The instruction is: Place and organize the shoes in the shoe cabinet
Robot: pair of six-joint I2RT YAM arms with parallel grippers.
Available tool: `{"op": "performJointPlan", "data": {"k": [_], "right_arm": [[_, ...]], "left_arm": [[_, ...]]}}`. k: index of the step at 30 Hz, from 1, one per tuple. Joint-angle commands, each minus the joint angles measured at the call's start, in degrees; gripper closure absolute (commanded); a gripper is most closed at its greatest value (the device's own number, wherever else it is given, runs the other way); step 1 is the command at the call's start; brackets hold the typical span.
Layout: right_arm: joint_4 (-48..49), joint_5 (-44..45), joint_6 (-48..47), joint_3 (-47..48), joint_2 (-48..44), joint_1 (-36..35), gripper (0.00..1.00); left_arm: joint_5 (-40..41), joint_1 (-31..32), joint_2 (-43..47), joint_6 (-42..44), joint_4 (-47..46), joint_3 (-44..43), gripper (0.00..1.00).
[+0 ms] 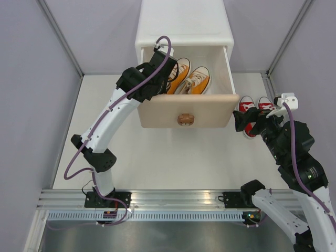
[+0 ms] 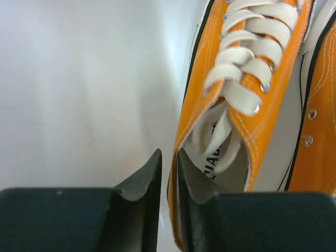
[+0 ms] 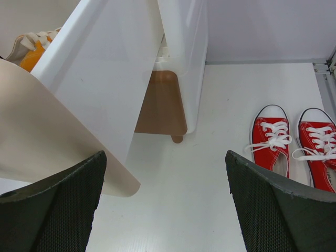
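The white shoe cabinet (image 1: 184, 26) has its upper beige drawer (image 1: 184, 110) pulled out. Two orange shoes (image 1: 197, 80) lie side by side inside it. My left gripper (image 1: 165, 79) reaches into the drawer at the left shoe's heel. In the left wrist view its jaws (image 2: 169, 152) stand a narrow gap apart, astride the collar wall of that orange shoe (image 2: 199, 105), one finger inside the shoe. The second orange shoe (image 2: 320, 142) lies to its right. Two red shoes (image 3: 270, 139) (image 3: 317, 142) stand on the table right of the cabinet. My right gripper (image 3: 165, 157) hovers wide open and holds nothing.
The drawer's white side wall (image 3: 105, 79) and beige front (image 3: 31, 136) jut out to the left of my right gripper. The brown lower drawer front (image 3: 160, 105) is shut. Grey walls close in the table on both sides, and a metal rail (image 1: 173, 199) runs along the near edge.
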State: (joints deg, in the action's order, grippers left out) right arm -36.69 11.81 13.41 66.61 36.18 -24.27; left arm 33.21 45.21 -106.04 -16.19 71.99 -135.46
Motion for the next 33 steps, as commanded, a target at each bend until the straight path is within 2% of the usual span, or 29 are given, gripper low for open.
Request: {"op": "performJointPlan", "data": {"k": [1, 4, 6, 18, 21, 27, 33], "right_arm": [[2.85, -0.65, -0.14, 1.24, 0.64, -0.34, 0.02], [2.76, -0.65, -0.14, 1.33, 0.73, -0.34, 0.02], [2.85, -0.65, -0.14, 1.33, 0.64, -0.34, 0.02], [2.94, -0.92, 0.13, 1.68, 0.47, -0.25, 0.02], [3.02, -0.92, 0.21, 1.77, 0.29, -0.34, 0.02], [3.02, -0.74, 0.3, 2.03, -0.15, -0.34, 0.02], [3.11, -0.83, 0.21, 2.39, -0.41, -0.34, 0.02]], "left_arm": [[2.91, 0.49, -0.75, 0.72, -0.44, -1.65, 0.75], [2.65, 0.49, -0.84, 0.72, -0.53, -1.74, 0.69], [2.3, 0.49, -0.75, 0.63, -0.53, -1.74, 0.68], [-0.07, 0.49, 1.62, -0.6, -2.9, -2.0, 0.38], [-1.13, 0.49, 2.33, -0.78, -4.04, -2.0, 0.35], [-3.06, 0.49, 3.47, -1.13, -5.89, -2.0, 0.21], [-4.65, 0.49, 4.26, -1.57, -7.12, -1.91, 0.15]]}}
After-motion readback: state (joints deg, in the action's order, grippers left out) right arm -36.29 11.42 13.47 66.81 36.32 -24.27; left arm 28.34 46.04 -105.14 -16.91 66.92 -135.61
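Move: The left hand, fingers slightly open at the left side wall of the left orange shoe's collar, has that shoe's middle about 5 cm ahead, 3 cm right and 3 cm below. The other orange shoe lies about 9 cm right, 3 cm ahead and 5 cm below; the drawer front is roughly 5 cm back, 6 cm right and 4 cm below. From the right hand, the left orange shoe is some 12 cm ahead, 22 cm left and 5 cm below. Left fingers open wide off the left orange shoe's side wall as the hand eases about 3 cm right, rising slightly. ##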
